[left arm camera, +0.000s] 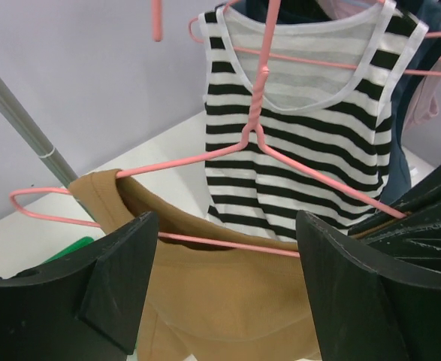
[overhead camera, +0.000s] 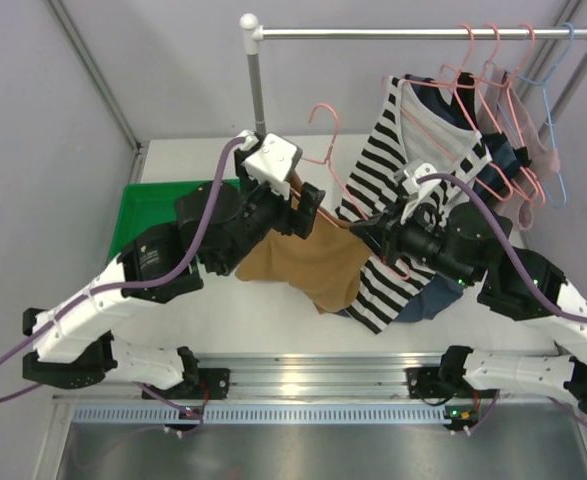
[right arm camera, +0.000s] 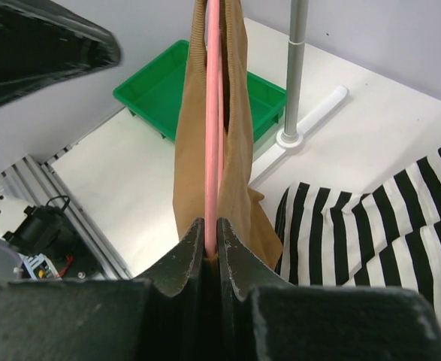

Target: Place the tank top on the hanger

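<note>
The tan tank top (overhead camera: 308, 260) hangs from the pink hanger (overhead camera: 329, 150) in mid-air between my two arms. In the left wrist view the hanger (left arm camera: 254, 143) runs through the tank top (left arm camera: 228, 301), and its left tip pokes out of the fabric. My left gripper (overhead camera: 303, 207) is wide open just in front of the top, with its fingers (left arm camera: 122, 278) either side of the fabric and apart from it. My right gripper (right arm camera: 212, 252) is shut on the hanger (right arm camera: 212, 113) at its right end, with the tank top (right arm camera: 239, 150) draped around the wire.
A black-and-white striped top (overhead camera: 393, 200) hangs right behind, on another pink hanger from the rack rail (overhead camera: 423, 33). More hangers and garments, one hanger blue (overhead camera: 558, 120), hang at the right. The rack pole (overhead camera: 258, 90) stands behind my left gripper. A green tray (overhead camera: 153, 205) sits at the left.
</note>
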Robot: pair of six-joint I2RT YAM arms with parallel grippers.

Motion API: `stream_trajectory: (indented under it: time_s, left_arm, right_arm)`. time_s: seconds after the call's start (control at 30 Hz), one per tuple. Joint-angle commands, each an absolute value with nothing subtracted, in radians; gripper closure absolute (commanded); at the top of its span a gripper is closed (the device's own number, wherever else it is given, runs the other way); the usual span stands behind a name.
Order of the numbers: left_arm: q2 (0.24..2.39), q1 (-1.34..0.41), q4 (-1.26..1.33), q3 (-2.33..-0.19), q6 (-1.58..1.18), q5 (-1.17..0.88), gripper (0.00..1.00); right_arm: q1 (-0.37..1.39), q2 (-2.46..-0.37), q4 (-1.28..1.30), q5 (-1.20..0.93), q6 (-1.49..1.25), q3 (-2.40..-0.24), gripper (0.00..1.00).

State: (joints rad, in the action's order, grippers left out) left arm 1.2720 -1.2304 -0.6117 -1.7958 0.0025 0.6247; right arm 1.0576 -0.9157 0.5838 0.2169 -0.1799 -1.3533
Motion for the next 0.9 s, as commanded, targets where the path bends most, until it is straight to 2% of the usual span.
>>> stream_trajectory:
  time_s: [0.0, 0.23, 0.43, 0.5, 0.63, 0.87]
  left_arm:
    - [1.169, -1.232, -0.463, -1.744, 0.002, 0.595, 0.21]
    - [1.066, -1.233, -0.385, -1.677, 0.002, 0.6, 0.21]
    - [1.052, -1.232, -0.39, -1.669, 0.003, 0.607, 0.22]
    - [1.054, -1.233, -0.39, -1.666, 0.002, 0.606, 0.22]
    - [1.054, -1.232, -0.393, -1.66, 0.002, 0.6, 0.23]
    - [1.042, -1.233, -0.396, -1.643, -0.028, 0.594, 0.23]
  right_arm:
    - [1.048, -0.894, 0.5, 0.27, -0.198, -1.384, 1.0]
    - [1.046, -0.948, 0.615, 0.443, -0.235, -1.505, 1.0]
    - [0.99, -1.049, 0.758, 0.528, -0.235, -1.704, 1.0]
    - [0.944, -1.083, 0.784, 0.497, -0.238, -1.765, 1.0]
    - [0.757, -1.12, 0.792, 0.297, -0.258, -1.812, 1.0]
    - [0.595, -1.176, 0.739, 0.144, -0.268, -1.85, 1.0]
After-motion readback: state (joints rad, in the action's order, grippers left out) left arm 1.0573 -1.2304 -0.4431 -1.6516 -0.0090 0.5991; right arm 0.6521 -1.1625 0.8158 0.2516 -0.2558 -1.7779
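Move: The right hand already holds the pink hanger with the brown tank top; the bare stretch of rail it is taken to lies about 21 cm ahead, 5 right and 17 up. The nearest hung pink hanger is some 21 ahead, 16 right, 10 up; the striped top about 11 ahead, 9 right, 12 below. From the open, empty left hand that stretch is roughly 21 cm ahead, 14 right, 10 up. Still pinching, right hand swings the hanger about 12 cm forward-right, up and clockwise towards the rail; left withdraws. ##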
